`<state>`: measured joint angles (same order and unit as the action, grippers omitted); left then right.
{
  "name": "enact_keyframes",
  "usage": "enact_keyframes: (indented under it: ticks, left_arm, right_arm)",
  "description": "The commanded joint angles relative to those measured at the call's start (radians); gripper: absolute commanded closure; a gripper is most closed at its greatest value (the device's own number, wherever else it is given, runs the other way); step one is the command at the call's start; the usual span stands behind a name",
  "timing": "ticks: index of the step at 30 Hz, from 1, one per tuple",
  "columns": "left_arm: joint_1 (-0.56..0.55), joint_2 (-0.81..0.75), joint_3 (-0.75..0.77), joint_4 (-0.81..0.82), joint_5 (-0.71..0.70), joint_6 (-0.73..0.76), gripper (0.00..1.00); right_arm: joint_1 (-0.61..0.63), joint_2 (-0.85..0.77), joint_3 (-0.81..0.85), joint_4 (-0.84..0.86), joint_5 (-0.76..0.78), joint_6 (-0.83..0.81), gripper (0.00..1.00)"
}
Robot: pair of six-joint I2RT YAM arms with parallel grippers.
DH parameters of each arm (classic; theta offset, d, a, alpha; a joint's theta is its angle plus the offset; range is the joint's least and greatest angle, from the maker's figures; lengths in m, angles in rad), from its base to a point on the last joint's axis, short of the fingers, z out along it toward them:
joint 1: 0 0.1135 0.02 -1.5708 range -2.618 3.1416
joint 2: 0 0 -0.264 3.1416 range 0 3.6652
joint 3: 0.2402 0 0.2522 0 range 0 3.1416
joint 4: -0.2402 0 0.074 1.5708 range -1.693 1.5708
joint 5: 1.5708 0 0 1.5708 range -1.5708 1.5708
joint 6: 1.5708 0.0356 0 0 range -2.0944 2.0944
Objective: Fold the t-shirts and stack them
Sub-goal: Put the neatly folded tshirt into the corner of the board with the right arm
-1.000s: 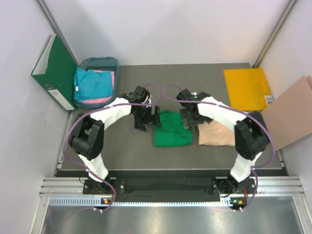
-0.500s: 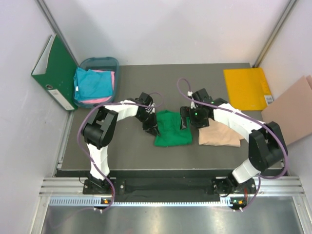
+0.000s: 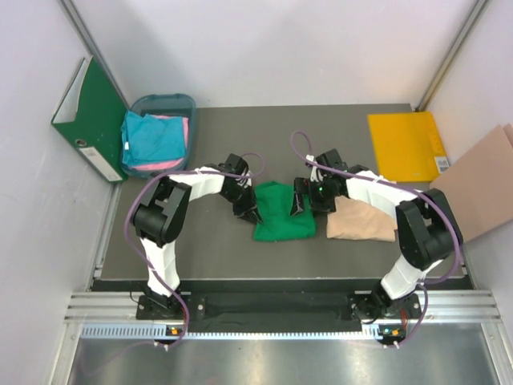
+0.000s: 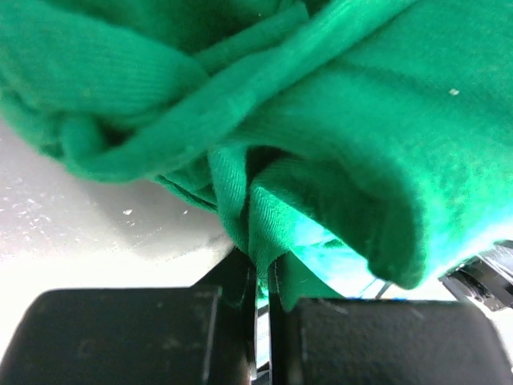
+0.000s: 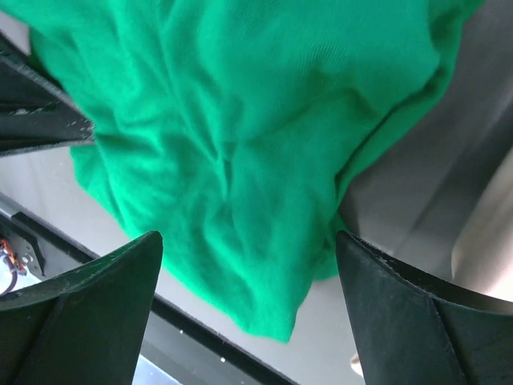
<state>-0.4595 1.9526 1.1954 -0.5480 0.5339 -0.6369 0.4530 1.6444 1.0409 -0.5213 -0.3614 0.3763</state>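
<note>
The bright green t-shirt (image 3: 282, 213) lies folded in the middle of the table. My left gripper (image 3: 250, 210) is at its left edge, shut on a fold of the green cloth (image 4: 264, 233). My right gripper (image 3: 300, 199) is at its upper right edge, jaws wide open around the green cloth (image 5: 240, 144), not pinching it. The beige-peach t-shirt (image 3: 361, 220) lies folded to the right of the green one. The teal-blue t-shirt (image 3: 152, 138) and the pink t-shirt (image 3: 178, 128) lie in the bin at back left.
A blue-grey bin (image 3: 164, 102) stands at the back left beside a green ring binder (image 3: 90, 120). A yellow folder (image 3: 405, 146) lies at the back right, and a brown cardboard sheet (image 3: 481, 188) leans at the right wall.
Both arms have lowered onto the green t-shirt. My left gripper moved right to its left edge and closed on the cloth. My right gripper moved down to its right edge.
</note>
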Motion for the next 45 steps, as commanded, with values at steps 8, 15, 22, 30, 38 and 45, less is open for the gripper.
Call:
enact_keyframes:
  ticks: [8, 15, 22, 30, 38, 45]
  left_arm:
    - [0.027, 0.019, -0.02, 0.045, -0.149, 0.014, 1.0]
    - [0.027, 0.026, 0.016, 0.031, -0.135, 0.023, 1.0]
    - [0.027, 0.029, 0.039, 0.002, -0.146, 0.039, 1.0]
    - [0.028, -0.009, 0.064, -0.049, -0.198, 0.051, 0.01]
    - [0.038, 0.014, 0.076, -0.061, -0.219, 0.059, 0.01]
    - [0.039, 0.054, 0.107, -0.072, -0.216, 0.075, 0.01]
  right_arm:
    - [0.0, 0.115, -0.004, 0.079, 0.082, -0.024, 0.14]
    - [0.087, 0.256, 0.091, 0.078, 0.095, -0.028, 0.32]
    - [0.17, 0.313, 0.185, 0.015, 0.104, -0.024, 0.78]
    - [0.158, 0.094, 0.174, -0.111, 0.289, -0.121, 0.94]
    - [0.154, -0.092, 0.248, -0.295, 0.42, -0.198, 0.93]
    - [0.102, -0.215, 0.242, -0.381, 0.499, -0.131, 0.93]
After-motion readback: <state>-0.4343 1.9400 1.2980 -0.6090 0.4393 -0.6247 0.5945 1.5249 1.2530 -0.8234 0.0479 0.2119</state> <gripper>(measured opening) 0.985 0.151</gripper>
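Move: The green t-shirt, already folded into a compact bundle, has its middle about 8 cm to the right hand's left, level with it in reach and some 4 cm below. Right of that hand lies the beige cloth, roughly 14 cm off and 2 cm nearer the base; the yellow folder is 27 cm right and 19 cm ahead. From the left hand, whose shut fingers already pinch the bundle's left edge, its middle is about 8 cm right and 3 cm ahead. The green bundle is held by the left fingers while the open right hand sinks about 3 cm, slides some 6 cm left and slightly forward over its right part, and pinches it. The left fingers then open wide and let go, backing off up and forward a little; the right keeps its grip, going 9 cm right and 10 cm up, fingers tilting to point more steeply down and forward. ##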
